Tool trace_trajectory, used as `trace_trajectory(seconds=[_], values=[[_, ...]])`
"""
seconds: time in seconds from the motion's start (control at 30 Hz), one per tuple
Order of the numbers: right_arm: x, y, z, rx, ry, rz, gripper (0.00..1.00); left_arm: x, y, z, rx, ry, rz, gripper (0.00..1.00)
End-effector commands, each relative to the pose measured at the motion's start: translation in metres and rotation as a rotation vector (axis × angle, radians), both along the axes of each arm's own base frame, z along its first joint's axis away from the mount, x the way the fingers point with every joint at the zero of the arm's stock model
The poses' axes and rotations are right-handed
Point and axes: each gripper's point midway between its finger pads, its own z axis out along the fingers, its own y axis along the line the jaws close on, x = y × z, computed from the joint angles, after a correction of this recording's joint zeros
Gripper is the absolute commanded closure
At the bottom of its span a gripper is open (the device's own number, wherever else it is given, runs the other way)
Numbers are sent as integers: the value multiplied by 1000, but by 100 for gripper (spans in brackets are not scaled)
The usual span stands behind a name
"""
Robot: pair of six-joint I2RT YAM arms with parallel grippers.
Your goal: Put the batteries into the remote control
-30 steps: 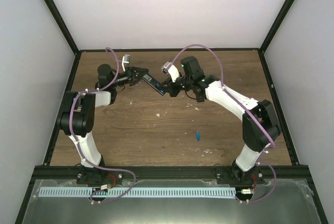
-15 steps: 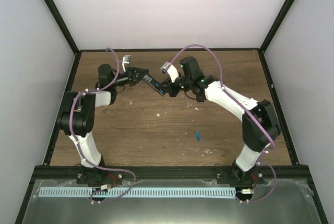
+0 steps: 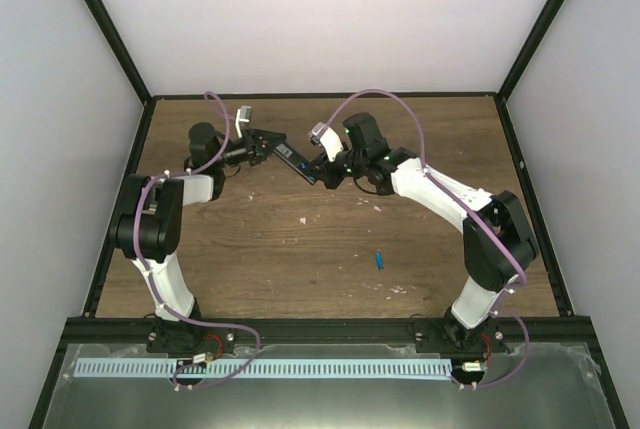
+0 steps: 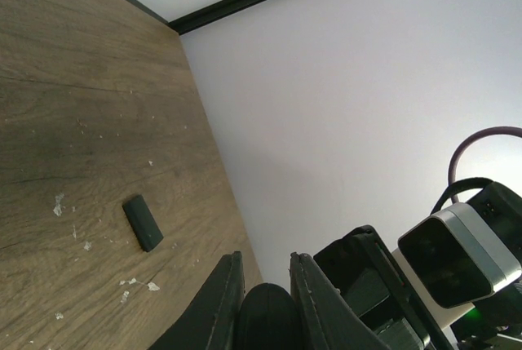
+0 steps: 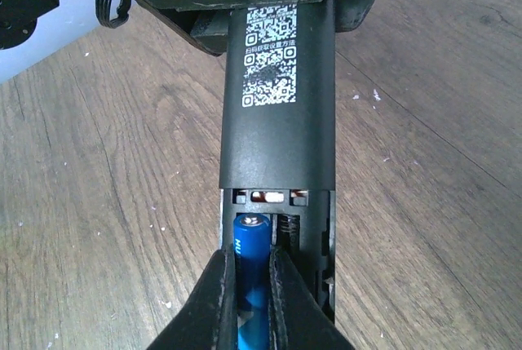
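Observation:
The black remote control [image 3: 300, 162] hangs above the table's far middle, back side up, its battery bay open [image 5: 277, 105]. My left gripper [image 3: 263, 142] is shut on its far end, and the remote's dark end shows between the fingers [image 4: 265, 317]. My right gripper [image 5: 250, 259] is shut on a blue battery [image 5: 251, 244] that lies in the bay's left slot. The battery's tip points at the contacts. The right slot beside it shows a bare spring. A second blue battery [image 3: 380, 260] lies on the table, right of centre.
A small black cover piece [image 4: 143, 223] lies on the wood under my right arm. Pale specks of debris [image 3: 304, 219] dot the wooden table [image 3: 260, 249]. Black frame posts and white walls close in the back and sides.
My right wrist has barely moved. The left arm and the loose battery have stayed where they were.

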Motion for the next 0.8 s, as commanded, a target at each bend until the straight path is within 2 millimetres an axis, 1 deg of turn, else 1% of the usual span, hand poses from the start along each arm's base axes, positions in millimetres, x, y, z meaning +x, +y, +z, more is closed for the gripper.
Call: trace_trajectory(seconds=[0.0,0.2,0.47,0.57,0.77], values=[[-1,2,-5,-14,-9,6,94,-2,-2,25,-9,-87,-12,100],[-3,2,-10,-31,3,13,89,-2,-2,24,-11,-86,-7,100],[-2,2,-4,-29,-15,8,87,-3,-1,24,-13,-86,-6,100],[0,1,0,-27,-29,1,85,-3,-1,24,-14,-84,-5,100],[4,-4,16,-22,-86,-27,68,-3,-1,24,-17,-84,-2,100]])
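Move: The battery pinched in the right fingers is already at its slot in the remote's open battery compartment, about 1 cm to the left and ahead of the right hand. The left gripper holds the remote's other end, roughly 8 cm ahead, 8 cm left and 2 cm higher, while the battery cover lies on the table some 17 cm right, 3 cm ahead and 19 cm below. From the left hand the slot is about 7 cm back, 7 cm right and 2 cm lower. The right hand stays practically in place over the battery compartment, with no real turn of the wrist, and opens its fingers from nearly shut to somewhat over a quarter of their range, slowly at first and faster at the end, so that the pinch on the battery ends. The left hand stays still and keeps its grip on the far end of the remote, holding it up in the air with the open compartment facing the right hand. ##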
